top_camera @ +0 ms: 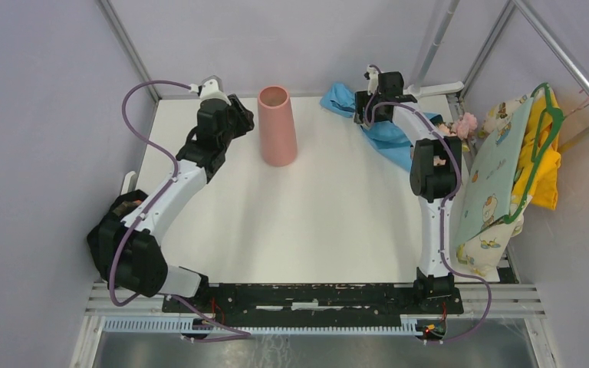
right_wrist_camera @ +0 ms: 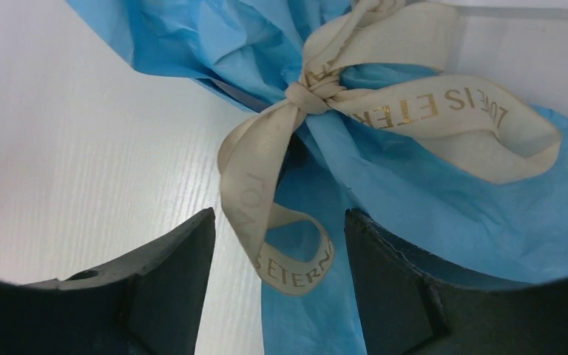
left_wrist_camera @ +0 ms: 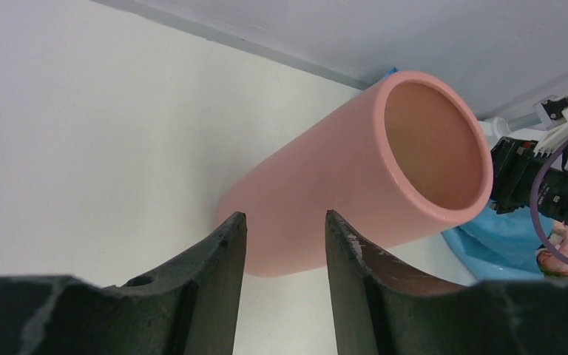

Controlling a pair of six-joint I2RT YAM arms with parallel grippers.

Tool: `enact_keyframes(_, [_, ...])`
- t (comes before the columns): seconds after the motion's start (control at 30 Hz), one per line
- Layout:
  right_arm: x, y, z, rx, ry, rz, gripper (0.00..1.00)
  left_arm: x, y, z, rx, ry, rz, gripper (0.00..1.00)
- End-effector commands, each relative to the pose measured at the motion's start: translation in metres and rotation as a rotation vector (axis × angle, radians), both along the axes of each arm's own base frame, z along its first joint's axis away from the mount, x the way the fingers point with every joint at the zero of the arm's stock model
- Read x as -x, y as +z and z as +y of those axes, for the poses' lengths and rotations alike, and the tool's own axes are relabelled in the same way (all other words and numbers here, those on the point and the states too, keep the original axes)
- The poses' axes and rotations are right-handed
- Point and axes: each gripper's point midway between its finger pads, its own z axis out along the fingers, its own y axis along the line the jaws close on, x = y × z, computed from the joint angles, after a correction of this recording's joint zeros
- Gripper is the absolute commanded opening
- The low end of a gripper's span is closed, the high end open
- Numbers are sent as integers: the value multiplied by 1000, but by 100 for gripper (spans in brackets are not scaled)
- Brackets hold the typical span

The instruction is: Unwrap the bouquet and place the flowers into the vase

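Note:
The salmon-pink vase (top_camera: 278, 126) stands upright at the back of the table, its mouth empty (left_wrist_camera: 433, 144). My left gripper (top_camera: 244, 120) hovers just left of it, open (left_wrist_camera: 285, 216), with the vase wall beyond the fingertips and not touched. The bouquet (top_camera: 389, 132) lies at the back right, still wrapped in blue paper (right_wrist_camera: 429, 185) tied with a cream ribbon (right_wrist_camera: 310, 95). A few pink flowers (top_camera: 465, 124) peek out at its right end. My right gripper (top_camera: 371, 103) sits over the wrapped end, open (right_wrist_camera: 279, 214), with a loose ribbon tail hanging between its fingers.
Yellow and pale-green cloth items (top_camera: 518, 165) hang on a green hanger at the table's right edge, close to the bouquet's flower end. Metal frame posts (top_camera: 130, 50) rise at the back corners. Walls close in on three sides.

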Motion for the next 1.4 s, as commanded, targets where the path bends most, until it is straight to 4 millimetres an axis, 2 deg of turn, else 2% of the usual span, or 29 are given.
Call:
enact_keyframes(0.0, [1,-28,-18,92,-44,45,68,16,18,8,-53,23,-39,51])
enact_keyframes(0.2, [36,-69,-23,161,-38,157,67,34,45,-5,-27,-9,-93,51])
enact_keyframes(0.3, [51,-84,-26,220,-47,194,58,46,61,-11,-17,-28,-126,51])
enact_keyframes(0.43, [66,-90,-28,272,-58,227,27,60,75,-17,-7,-47,-157,52])
enact_keyframes(0.57, [93,-82,-25,291,-57,229,0,71,78,-25,2,-68,-168,52])
enact_keyframes(0.73, [152,-69,-15,327,-41,232,0,76,67,-38,1,-107,-146,52])
enact_keyframes(0.87, [206,-70,-3,372,0,252,0,78,58,-51,3,-147,-126,52])
enact_keyframes(1.03, [288,-81,16,359,97,279,0,81,53,-63,12,-189,-121,52])
enact_keyframes(1.23, [379,-84,41,320,255,310,0,83,46,-73,12,-223,-111,52])
enact_keyframes(1.3, [401,-83,44,312,278,317,0,83,43,-79,14,-242,-108,52])
enact_keyframes(1.37, [411,-77,47,290,274,300,4,84,34,-87,13,-263,-98,52])
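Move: The ribbon's hanging loop lies almost under the open right fingers, about 5 cm down, 2 cm back and 1 cm right, with the bow's knot some 4 cm ahead and about 4 cm down. The bouquet's flowers lie roughly 24 cm right and 4 cm back; the vase stands some 23 cm left and 9 cm back. From the empty left hand, the ribbon loop is about 14 cm ahead, 29 cm right and well below, the vase about 7 cm ahead and 7 cm right. The right hand sinks about 5 cm to the blue wrapping, easing back slightly, shuts its fingers fully on the hanging ribbon and then, staying low, drags it back towards the base, fast and by about 33 cm, curving left over the last part with some counter-clockwise turn. Meanwhile the empty left hand, still half open, backs off to the near side of the vase and shifts right, rising about 7 cm and then sinking roughly half of that again, while it turns some 10 degrees clockwise. ##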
